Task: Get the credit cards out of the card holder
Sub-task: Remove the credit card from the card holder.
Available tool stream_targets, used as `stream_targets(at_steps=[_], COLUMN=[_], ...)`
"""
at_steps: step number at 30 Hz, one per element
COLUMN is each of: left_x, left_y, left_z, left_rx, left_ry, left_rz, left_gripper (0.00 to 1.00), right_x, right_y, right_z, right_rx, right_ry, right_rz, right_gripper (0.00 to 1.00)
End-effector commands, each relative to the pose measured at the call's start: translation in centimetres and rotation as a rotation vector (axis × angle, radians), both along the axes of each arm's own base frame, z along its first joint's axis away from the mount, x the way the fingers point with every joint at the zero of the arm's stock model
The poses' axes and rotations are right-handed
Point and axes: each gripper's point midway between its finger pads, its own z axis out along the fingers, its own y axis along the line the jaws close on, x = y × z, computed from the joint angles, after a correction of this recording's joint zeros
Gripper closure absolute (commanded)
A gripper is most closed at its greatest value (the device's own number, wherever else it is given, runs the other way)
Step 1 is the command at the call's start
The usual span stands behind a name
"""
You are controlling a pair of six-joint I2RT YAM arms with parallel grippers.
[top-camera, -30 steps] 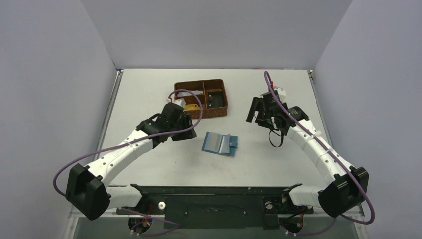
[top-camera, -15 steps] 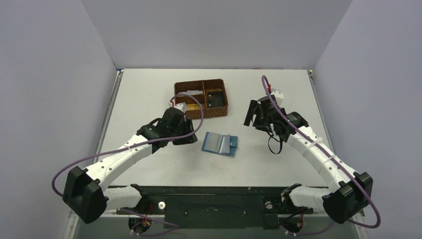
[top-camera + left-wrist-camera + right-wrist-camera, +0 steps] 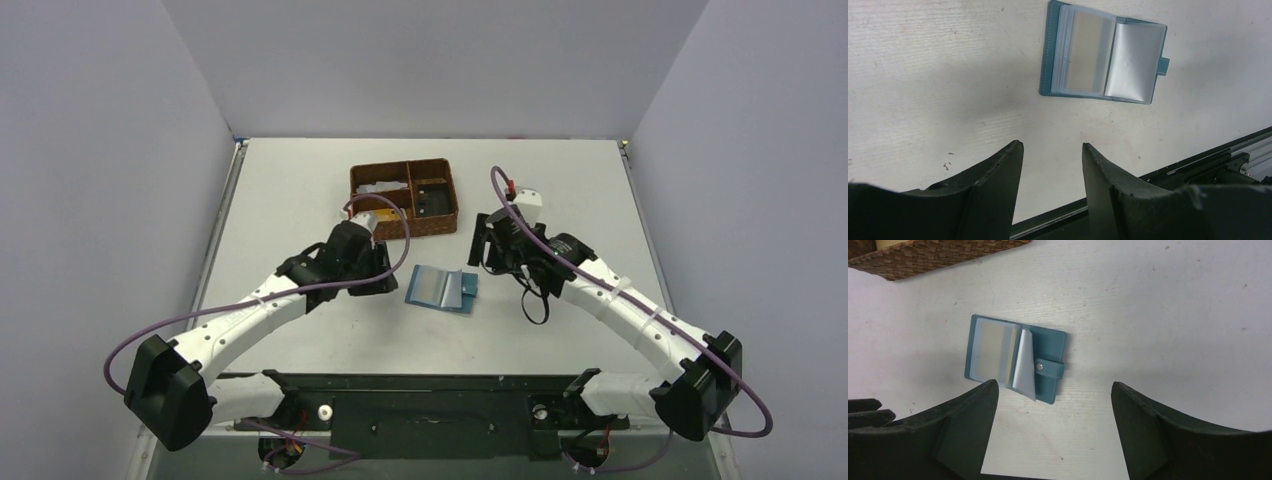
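Note:
The teal card holder (image 3: 442,288) lies open on the white table between the two arms. A tan-gold credit card (image 3: 1084,50) sits inside its clear sleeve, also seen in the right wrist view as the credit card (image 3: 990,350). A silvery sleeve leaf (image 3: 1025,367) stands half lifted beside the snap tab (image 3: 1049,368). My left gripper (image 3: 1052,145) hovers open just left of the card holder (image 3: 1103,55), nothing between its fingers. My right gripper (image 3: 1054,385) is open wide, above and right of the card holder (image 3: 1015,357), touching nothing.
A brown woven compartment basket (image 3: 440,225) stands behind the card holder, its wall also in the right wrist view (image 3: 923,257). A black rail (image 3: 430,385) runs along the near table edge. Grey walls close in the table on the left, right and back.
The right arm has swung left and come close to the card holder. The left arm has drawn back a little toward me. Both grippers stay open; the card holder has not moved.

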Motion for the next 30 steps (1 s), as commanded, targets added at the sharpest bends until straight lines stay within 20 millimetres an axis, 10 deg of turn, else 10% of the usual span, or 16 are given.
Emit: stream_targets(at_steps=[1,10,30], left_x=[0.2,-0.8,-0.1], left_y=[-1.2,-2.0,-1.8], left_z=[1.3,0.4,3.2], left_rx=[-0.054,-0.050,-0.042], left_ry=[-0.050,-0.043,-0.091], left_rz=[-0.024,-0.028,-0.002], left_gripper=[0.55,0.55,0.55], right_x=[0.0,0.7,4.0], right_y=[2.6,8.9,13.3], right_z=[1.0,-2.9,-9.3], right_rx=[0.034,0.053,-0.022], right_ry=[-0.072,-0.024,0.059], right_rz=[-0.004,0.044,0.065], right_gripper=[0.22,0.34,0.43])
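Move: The open card holder lies flat on the table about 10 cm to my right hand's left, some 5 cm ahead and 15 cm below. Its clear card pocket is the left half, 3 cm farther left than the holder's middle. The wicker box stands about 23 cm beyond the holder and 8 cm to the left of it. From my left hand the holder is roughly 14 cm right, 8 cm ahead and 10 cm below. I swing my right hand left, nearly level at first, then sink it steeply over the open card holder: about 12 cm left and 11 cm down altogether, easing slightly back before coming forward again. On the way I draw the empty fingers partly together and tip them a little more downward, ending just above the card pocket, still short of touching it. ##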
